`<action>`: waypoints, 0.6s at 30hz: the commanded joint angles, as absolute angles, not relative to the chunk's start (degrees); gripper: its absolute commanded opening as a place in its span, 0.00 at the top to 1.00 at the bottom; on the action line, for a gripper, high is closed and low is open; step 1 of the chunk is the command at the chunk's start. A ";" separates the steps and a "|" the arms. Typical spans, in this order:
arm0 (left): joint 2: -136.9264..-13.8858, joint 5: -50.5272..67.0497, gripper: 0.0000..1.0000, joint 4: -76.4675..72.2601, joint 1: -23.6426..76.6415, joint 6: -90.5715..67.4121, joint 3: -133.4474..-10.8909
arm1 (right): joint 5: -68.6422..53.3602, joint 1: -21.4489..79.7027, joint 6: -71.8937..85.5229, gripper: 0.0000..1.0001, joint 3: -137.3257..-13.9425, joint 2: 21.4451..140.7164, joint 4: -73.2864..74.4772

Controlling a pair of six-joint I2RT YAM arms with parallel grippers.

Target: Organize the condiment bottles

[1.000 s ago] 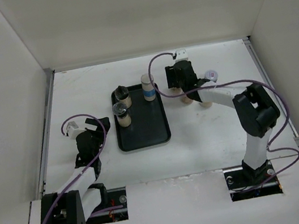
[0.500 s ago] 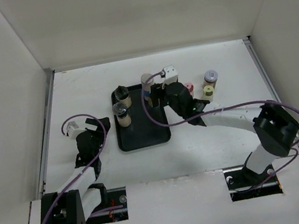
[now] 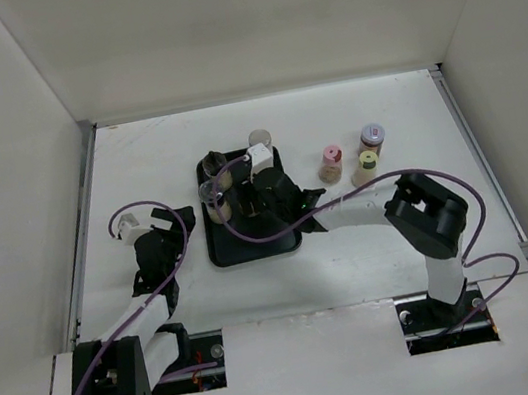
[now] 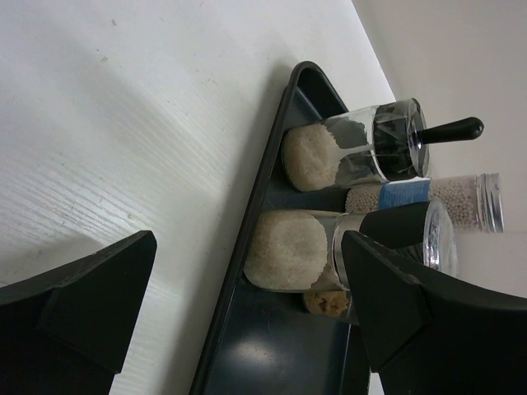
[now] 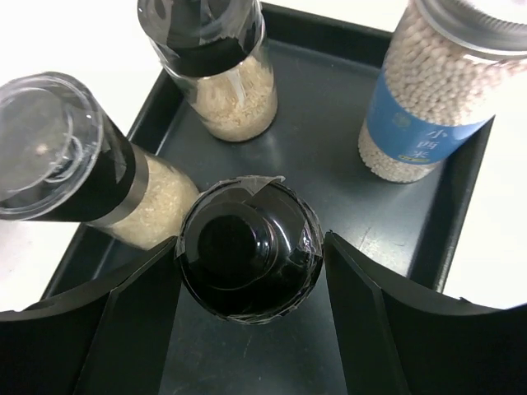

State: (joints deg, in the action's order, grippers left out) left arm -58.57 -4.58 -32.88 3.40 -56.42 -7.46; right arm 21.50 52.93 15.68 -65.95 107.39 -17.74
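Observation:
My right gripper (image 3: 249, 200) is over the black tray (image 3: 252, 245), shut on a black-capped condiment bottle (image 5: 249, 249); the cap sits between both fingers. Whether its base rests on the tray floor I cannot tell. Three other bottles stand at the tray's far end: a black-capped one (image 5: 218, 58), a clear-capped one (image 5: 66, 156) and a tall one with a blue label (image 5: 436, 90). Pink-capped (image 3: 332, 161), lilac-capped (image 3: 372, 137) and yellow-green-capped (image 3: 367, 165) bottles stand on the table right of the tray. My left gripper (image 3: 162, 225) is open and empty, left of the tray.
White walls close the table in at the back and both sides. The tray rim (image 4: 263, 197) faces my left gripper (image 4: 247, 247), with bare white table between them. The near half of the tray floor (image 5: 321, 164) is bare.
My right arm has swung left from the group of bottles on the table to above the tray, carrying the black-capped bottle. The left arm has not moved.

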 commanded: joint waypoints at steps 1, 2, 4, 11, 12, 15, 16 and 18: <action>-58.36 -4.39 0.00 -36.21 3.64 -56.95 -8.00 | 22.41 53.48 16.26 0.35 -69.52 108.10 -25.22; -58.36 -4.48 0.00 -36.21 3.65 -56.95 -8.00 | 22.59 53.48 16.17 0.34 -69.61 108.37 -25.22; -58.71 -4.22 0.00 -36.30 3.30 -56.95 -8.00 | 22.76 53.48 16.35 0.33 -69.61 108.98 -25.57; -58.01 -4.66 0.00 -35.95 3.21 -56.87 -7.91 | 22.32 53.48 17.58 0.24 -70.75 110.30 -26.19; -58.18 -4.31 0.00 -35.95 3.03 -56.95 -7.91 | 22.67 53.48 18.01 0.20 -70.58 110.13 -26.28; -57.57 -4.48 0.00 -35.95 3.03 -56.87 -7.91 | 22.94 53.48 18.37 0.11 -69.53 108.20 -25.67; -57.48 -4.74 0.00 -35.95 3.20 -56.78 -7.91 | 22.94 53.48 18.02 0.09 -68.65 106.89 -25.32; -58.18 -4.83 0.00 -35.95 3.21 -56.78 -7.91 | 23.20 53.48 17.41 0.07 -66.89 104.08 -24.44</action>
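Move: Just under the right hand, about 1 cm ahead and 1 cm left and some 10 cm down, is the tray spot for the black-capped bottle it still holds. The clear-lidded bottle stands about 7 cm left of the hand and level with it, the knobbed bottle some 7 cm ahead and 6 cm left, and the blue-label bottle about 7 cm ahead and 4 cm right. From the left hand, the spot is roughly 16 cm to the right and 1 cm ahead. Nudging the black-capped bottle left and forward, the right hand travels a bit under 2 cm at nearly constant height, towards the clear-lidded bottle, with only a slight roll of the wrist. Once there, its fingers spread clearly wider and let go of the cap; the right-hand finger stands well clear of it, while the hand has just begun to rise. ##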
